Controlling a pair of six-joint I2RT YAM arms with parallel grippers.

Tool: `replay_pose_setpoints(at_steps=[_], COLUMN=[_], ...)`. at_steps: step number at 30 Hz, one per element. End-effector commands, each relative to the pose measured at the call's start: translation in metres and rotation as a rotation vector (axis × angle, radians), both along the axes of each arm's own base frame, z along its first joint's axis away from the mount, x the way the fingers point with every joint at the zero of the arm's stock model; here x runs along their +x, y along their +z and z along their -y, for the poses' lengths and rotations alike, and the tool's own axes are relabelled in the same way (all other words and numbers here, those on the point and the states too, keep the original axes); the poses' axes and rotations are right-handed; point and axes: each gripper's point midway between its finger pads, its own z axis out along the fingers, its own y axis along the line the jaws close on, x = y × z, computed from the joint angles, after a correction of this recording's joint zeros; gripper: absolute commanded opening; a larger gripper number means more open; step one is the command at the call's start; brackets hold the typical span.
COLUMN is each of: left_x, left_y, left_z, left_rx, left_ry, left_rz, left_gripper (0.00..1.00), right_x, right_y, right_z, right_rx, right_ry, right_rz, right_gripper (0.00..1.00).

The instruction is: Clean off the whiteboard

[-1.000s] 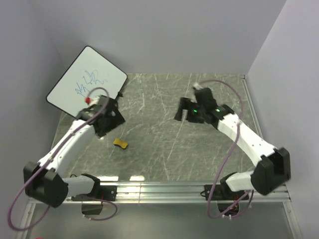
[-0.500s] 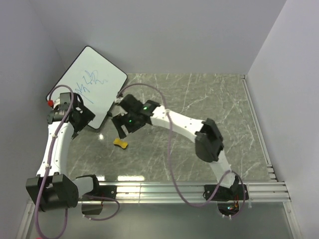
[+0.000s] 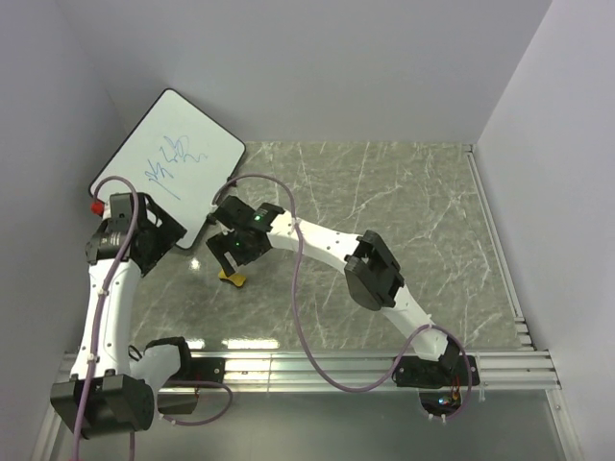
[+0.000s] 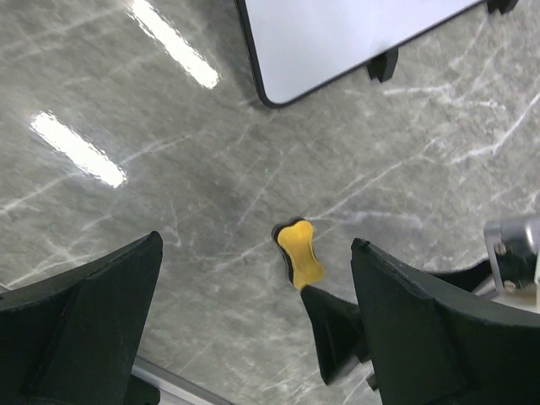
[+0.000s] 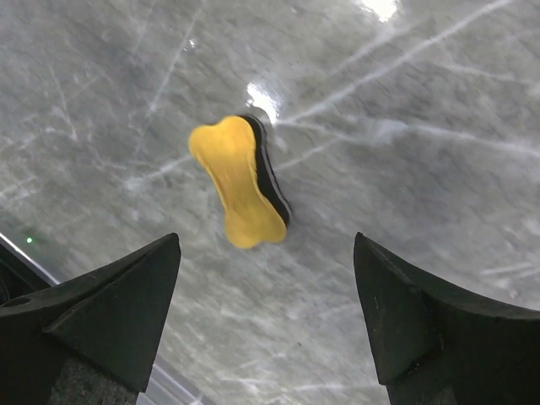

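Observation:
The whiteboard [image 3: 168, 158] lies at the far left, tilted, with blue scribbles on its face; one rounded corner [image 4: 337, 34] shows in the left wrist view. A small yellow bone-shaped eraser [image 3: 233, 279] [image 4: 299, 253] [image 5: 240, 181] rests on the marble table. My right gripper [image 3: 228, 257] [image 5: 270, 312] hovers open just above and beside the eraser, which lies ahead of its fingertips, untouched. My left gripper [image 3: 159, 233] [image 4: 257, 337] stands open and empty by the whiteboard's near edge, looking down at the eraser. One right finger [image 4: 337, 337] shows between the left jaws.
The right arm [image 3: 327, 250] stretches across the table from its base at the near right. A metal rail [image 3: 317, 365] runs along the near edge. Walls close in at the left, back and right. The marble table [image 3: 404, 221] extends to the right.
The right arm has swung from the right side across to the left and come down over the eraser. The left arm has pulled back toward the left wall.

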Motion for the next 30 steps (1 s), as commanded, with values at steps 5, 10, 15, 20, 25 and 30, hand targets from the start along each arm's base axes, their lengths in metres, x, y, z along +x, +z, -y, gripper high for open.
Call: replay_pose_setpoints(at_steps=[5,10,15,20,25,30], left_x=[0.006,0.001,-0.009,-0.011,-0.009,-0.008], left_y=[0.002,-0.003,-0.01,-0.006,-0.001,0.002], left_z=[0.011,0.015,0.014,0.012,0.01,0.01], left_rx=[-0.034,-0.05,-0.038,-0.032,-0.022,-0.023], left_ry=[-0.056,-0.062,-0.06,-0.05,-0.049,-0.038], left_rz=[0.077,0.086,0.07,0.082,0.092,0.106], left_gripper=[0.99,0.99,0.98,0.98,0.98,0.98], right_x=[-0.003,-0.008,-0.005,-0.001,0.002,0.001], right_y=[0.011,-0.004,-0.016,-0.047,-0.065,-0.073], right_z=[-0.019,-0.026,-0.035,-0.031,-0.025,-0.009], right_rx=[0.032,0.008,-0.012,-0.083,-0.142,-0.208], right_ry=[-0.006,-0.003,-0.025,-0.045,-0.06,-0.061], right_rz=[0.031,0.04,0.069,0.089,0.114,0.137], right_gripper=[0.9,0.9,0.89,0.85,0.78,0.53])
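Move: The yellow eraser lies just under the right hand, about 3 cm to its left, level with it fore and aft, and some 6 cm below. The middle of the scribbled whiteboard is roughly 27 cm ahead of that hand and 23 cm to its left, at about its height. From the left hand, the eraser lies around 16 cm to the right, neither ahead nor back, and some 17 cm down. The right hand shifts 3 cm left, then sinks about 5 cm onto the eraser, its fingers partly closing astride it. ##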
